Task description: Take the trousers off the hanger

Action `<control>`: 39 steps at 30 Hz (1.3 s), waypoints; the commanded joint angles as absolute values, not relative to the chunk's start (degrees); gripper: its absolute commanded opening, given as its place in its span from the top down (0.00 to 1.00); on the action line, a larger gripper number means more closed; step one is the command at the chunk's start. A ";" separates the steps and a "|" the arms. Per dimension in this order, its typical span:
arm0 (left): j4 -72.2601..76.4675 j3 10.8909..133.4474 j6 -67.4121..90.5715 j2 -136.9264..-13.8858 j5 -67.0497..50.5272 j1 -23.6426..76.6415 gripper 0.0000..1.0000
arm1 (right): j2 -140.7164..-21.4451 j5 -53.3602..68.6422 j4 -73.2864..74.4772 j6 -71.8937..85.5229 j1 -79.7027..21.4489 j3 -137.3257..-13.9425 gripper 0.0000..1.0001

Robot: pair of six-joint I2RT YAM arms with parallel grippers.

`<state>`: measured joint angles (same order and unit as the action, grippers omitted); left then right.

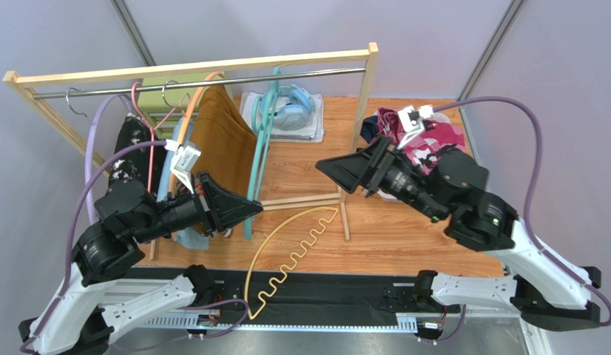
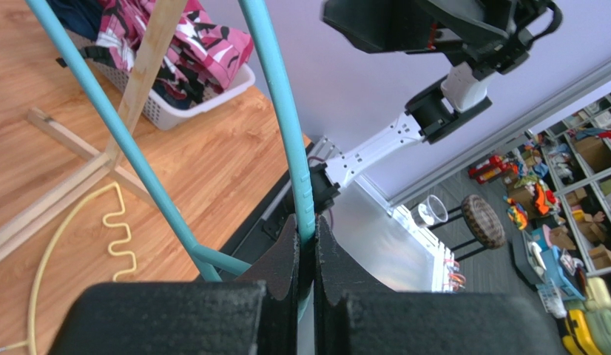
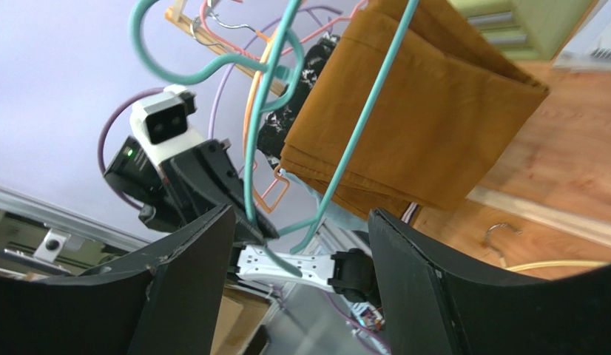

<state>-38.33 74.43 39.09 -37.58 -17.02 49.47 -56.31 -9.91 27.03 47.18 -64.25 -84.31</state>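
Observation:
A bare teal hanger (image 1: 258, 159) hangs from the rack's metal rod (image 1: 316, 74). My left gripper (image 1: 255, 208) is shut on its upper bar, and the left wrist view shows the teal bar (image 2: 297, 148) pinched between the jaws of the left gripper (image 2: 307, 225). To its right my right gripper (image 1: 323, 166) stands open and holds nothing, facing the hanger. In the right wrist view nothing lies between the jaws of the right gripper (image 3: 301, 222). Mustard-brown trousers (image 1: 223, 140) hang on an orange hanger. Black speckled trousers (image 1: 134, 148) and light blue trousers (image 1: 171, 185) hang further left.
A white basket (image 2: 205, 103) at the right holds pink floral trousers (image 1: 430, 137) and navy cloth. A yellow hanger (image 1: 294, 244) lies on the wooden table. Blue headphones (image 1: 290, 111) sit behind the rack. The rack's right post (image 1: 360, 133) and foot stand between the arms.

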 commanded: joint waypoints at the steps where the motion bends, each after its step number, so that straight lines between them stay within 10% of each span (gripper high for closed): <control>1: -28.22 73.92 34.90 -41.74 -16.87 49.39 1.00 | -49.67 -11.86 33.39 37.89 -64.60 -84.55 0.30; 39: -8.88 77.78 42.80 -68.47 -16.79 49.39 0.94 | -31.81 -16.44 50.98 30.94 -64.60 -68.21 0.28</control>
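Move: The left hand, already gripping the near part of the teal hanger, has the rail's right end with its wooden upright about 30 cm ahead, 19 cm to the right and roughly level. From that hand the mustard trousers hang about 18 cm ahead, 10 cm left and 12 cm lower; the dropped yellow hanger lies about 6 cm ahead, 4 cm right and some 42 cm below. From the empty right hand the rail's end is about 25 cm ahead, 6 cm right and 5 cm lower. Rightward and forward, about 18 cm in all, the left hand carries the teal hanger away from the mustard trousers towards the rail's right end, fingers still pinching its bar and the wrist barely turning. The wide-open right hand clears away from the hanger, swinging some 13 cm right and slightly back, then sinking and rolling its left side down. ##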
